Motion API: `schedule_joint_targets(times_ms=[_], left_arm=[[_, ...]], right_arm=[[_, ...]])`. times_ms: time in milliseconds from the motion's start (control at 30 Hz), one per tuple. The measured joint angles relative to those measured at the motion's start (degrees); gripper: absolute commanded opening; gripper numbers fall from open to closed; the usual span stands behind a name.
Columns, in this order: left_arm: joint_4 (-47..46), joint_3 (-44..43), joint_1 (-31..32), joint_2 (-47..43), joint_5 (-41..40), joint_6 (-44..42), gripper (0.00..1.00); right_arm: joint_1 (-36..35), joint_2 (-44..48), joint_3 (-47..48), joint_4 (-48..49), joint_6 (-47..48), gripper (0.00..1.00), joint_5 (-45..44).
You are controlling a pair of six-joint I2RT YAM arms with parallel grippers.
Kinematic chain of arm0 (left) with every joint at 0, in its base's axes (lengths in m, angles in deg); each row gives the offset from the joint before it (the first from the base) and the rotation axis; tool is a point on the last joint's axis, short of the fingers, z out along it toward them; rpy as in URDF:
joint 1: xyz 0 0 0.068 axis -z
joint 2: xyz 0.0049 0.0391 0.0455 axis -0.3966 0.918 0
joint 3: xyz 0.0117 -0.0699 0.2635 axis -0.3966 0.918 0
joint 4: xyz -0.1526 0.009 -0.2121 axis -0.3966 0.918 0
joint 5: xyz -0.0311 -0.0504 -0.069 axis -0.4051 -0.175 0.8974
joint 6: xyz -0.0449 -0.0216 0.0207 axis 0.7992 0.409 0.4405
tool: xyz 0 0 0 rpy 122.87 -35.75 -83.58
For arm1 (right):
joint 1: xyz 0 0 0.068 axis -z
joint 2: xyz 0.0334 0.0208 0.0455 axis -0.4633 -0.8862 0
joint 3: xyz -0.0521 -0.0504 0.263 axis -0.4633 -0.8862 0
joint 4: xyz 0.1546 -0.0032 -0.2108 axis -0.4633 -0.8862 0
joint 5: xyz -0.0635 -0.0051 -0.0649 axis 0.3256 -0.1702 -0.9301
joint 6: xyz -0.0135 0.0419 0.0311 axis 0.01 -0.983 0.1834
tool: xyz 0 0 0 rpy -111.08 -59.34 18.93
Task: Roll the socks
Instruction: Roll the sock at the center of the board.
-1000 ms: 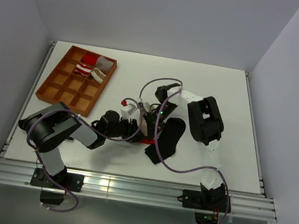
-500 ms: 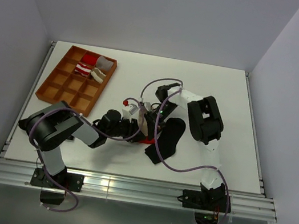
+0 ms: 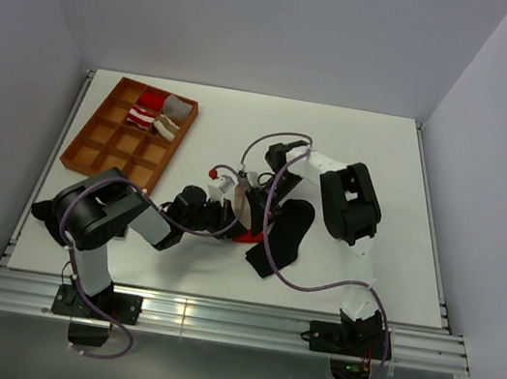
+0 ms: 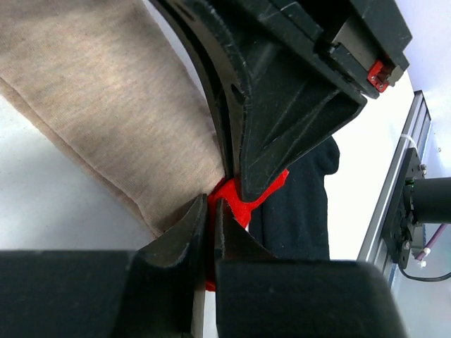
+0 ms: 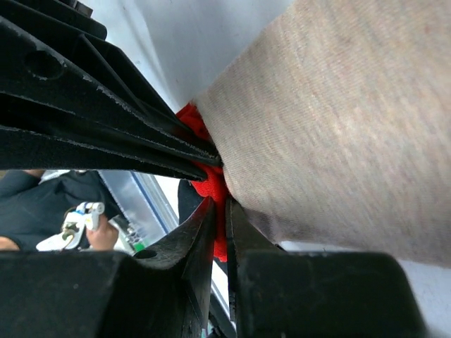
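Observation:
The beige sock (image 3: 241,209) lies at the table's middle between my two grippers, with its red end (image 3: 244,237) toward the front. The black sock (image 3: 282,237) lies flat just right of it. In the left wrist view my left gripper (image 4: 210,211) is shut on the red end (image 4: 239,201), with the beige cloth (image 4: 106,105) spreading up-left and the black sock (image 4: 299,204) behind. In the right wrist view my right gripper (image 5: 220,211) pinches the same red end (image 5: 211,184) from the opposite side, below the beige cloth (image 5: 338,127). The two grippers' fingertips nearly touch.
A brown compartment tray (image 3: 108,149) stands at the back left, with red, grey, red-and-white striped and beige bundles (image 3: 147,113) in its far cells. An aluminium rail (image 3: 211,320) runs along the front edge. White walls close in the left, back and right sides.
My left gripper's jaws have closed on the sock's red end. The left arm's elbow has shifted slightly right. The right arm has barely moved.

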Motion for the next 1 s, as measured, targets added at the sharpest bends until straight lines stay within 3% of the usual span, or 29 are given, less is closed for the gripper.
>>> schedule_joint_targets(times_ms=[533, 667, 767, 1000], left_arm=[[3.3, -1.3, 0.0, -0.5, -0.2, 0.7, 0.0], [4.9, -1.7, 0.0, -0.8, -0.3, 1.4, 0.0], [5.9, -2.1, 0.0, -0.9, -0.3, 1.8, 0.0], [8.7, -2.6, 0.0, -1.6, -0.2, 3.1, 0.0]], right_arm=[[0.0, 4.8, -4.4, 6.8, -1.3, 0.22, -2.6], [0.0, 6.3, -5.6, 9.0, -1.3, 0.29, -3.5], [0.0, 7.8, -7.1, 11.0, -1.4, 0.41, -4.4], [0.2, 13.1, -11.8, 15.9, -1.6, 0.48, -6.4]])
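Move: Both grippers are already shut on the rolled red toe end. Its middle lies about 2 cm right of the left hand, and about 2 cm left and 1 cm back of the right hand. The beige sock leg runs forward from it, its middle some 5 cm ahead of the right hand and 4 cm to its left. The black sock lies flat about 6 cm to the right of the right hand, level with it and 2 cm lower. Keep the left gripper shut on the red toe end, holding it in place and only tilting slightly. Ease the right fingers open to about half and let go of the red end, drawing the right gripper some 2 cm forward along the beige leg and, towards the finish, about 1 cm up, while the wrist tips roughly 15 degrees so the fingers point more steeply down. ##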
